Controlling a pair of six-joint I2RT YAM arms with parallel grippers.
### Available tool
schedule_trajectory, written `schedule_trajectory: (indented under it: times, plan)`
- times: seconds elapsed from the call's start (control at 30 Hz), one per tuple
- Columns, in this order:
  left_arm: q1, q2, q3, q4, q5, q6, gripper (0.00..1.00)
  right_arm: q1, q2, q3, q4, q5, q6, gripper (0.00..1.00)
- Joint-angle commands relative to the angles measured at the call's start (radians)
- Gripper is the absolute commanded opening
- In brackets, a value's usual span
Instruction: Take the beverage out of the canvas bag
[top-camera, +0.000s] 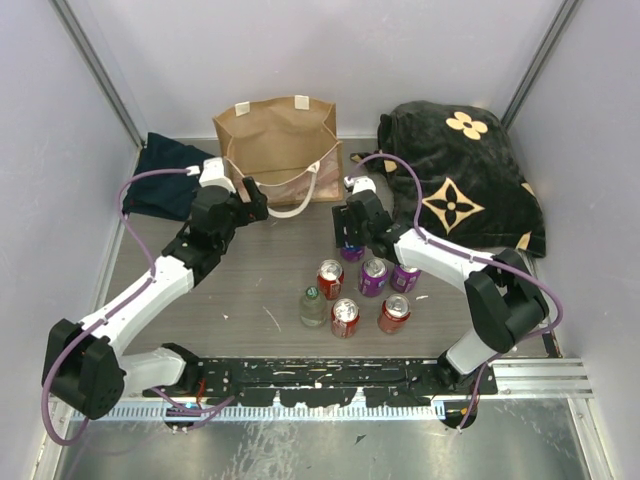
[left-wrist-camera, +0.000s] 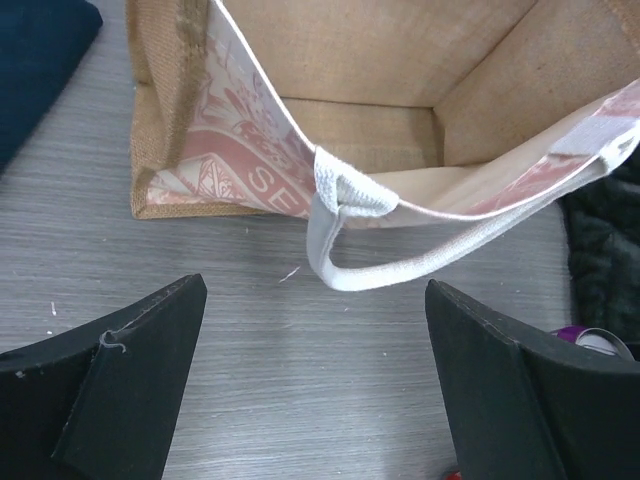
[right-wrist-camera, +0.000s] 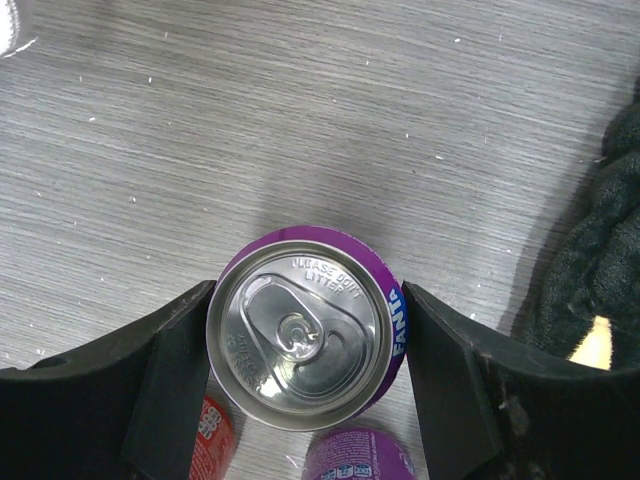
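Observation:
The canvas bag (top-camera: 275, 140) stands open at the back of the table, its cream handle (top-camera: 300, 200) hanging forward. In the left wrist view the bag (left-wrist-camera: 370, 130) shows a bare tan inside; no drink shows in it. My left gripper (top-camera: 255, 200) is open and empty just in front of the bag, with its fingers either side of bare table (left-wrist-camera: 315, 290) below the handle (left-wrist-camera: 400, 265). My right gripper (top-camera: 350, 245) is shut on an upright purple Fanta can (right-wrist-camera: 305, 340), both fingers against its sides, right of the bag's front.
Red cans (top-camera: 330, 278) (top-camera: 345, 316) (top-camera: 394, 313), purple cans (top-camera: 372, 276) (top-camera: 405, 277) and a green bottle (top-camera: 313, 306) stand grouped near the middle of the table. A black flowered blanket (top-camera: 460, 180) lies at the back right, and a navy cloth (top-camera: 165, 180) at the back left.

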Motion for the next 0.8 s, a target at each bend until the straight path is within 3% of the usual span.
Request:
schedule_trajectory:
  times: [0.0, 0.3, 0.57, 0.77]
  plan:
    - [0.001, -0.047, -0.025, 0.026, -0.023, 0.037, 0.98, 0.002, -0.022, 0.005, 0.154, 0.005, 0.019, 0.46]
    - [0.001, -0.073, -0.026, 0.000, -0.077, 0.081, 0.98, 0.026, -0.062, -0.025, 0.152, 0.057, 0.006, 1.00]
    - [0.001, -0.056, 0.026, -0.074, -0.151, 0.117, 0.98, 0.027, -0.141, 0.027, 0.128, 0.148, -0.022, 1.00]
    - [0.012, -0.119, -0.019, -0.003, -0.133, 0.225, 0.98, -0.037, -0.199, 0.086, 0.086, 0.228, -0.048, 1.00]
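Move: The right gripper already holds the third purple can upright, its middle about 3 cm below the pads. From the right hand, the middle purple can stands some 9 cm back and 5 cm right, the nearest red can about 9 cm back and 5 cm left. From the left hand, the held can is roughly 4 cm back, 22 cm right and 14 cm below; the canvas bag's middle is about 15 cm ahead, 3 cm right and 12 cm below. Keep the right gripper almost still around the purple can, open the fingers wide to let go of it, then rise about 7 cm straight off its top, easing slightly forward as the fingers tip up some 15 degrees. Meanwhile drift the open, empty left gripper about 3 cm left, in front of the bag, rolling its left side up a little. ##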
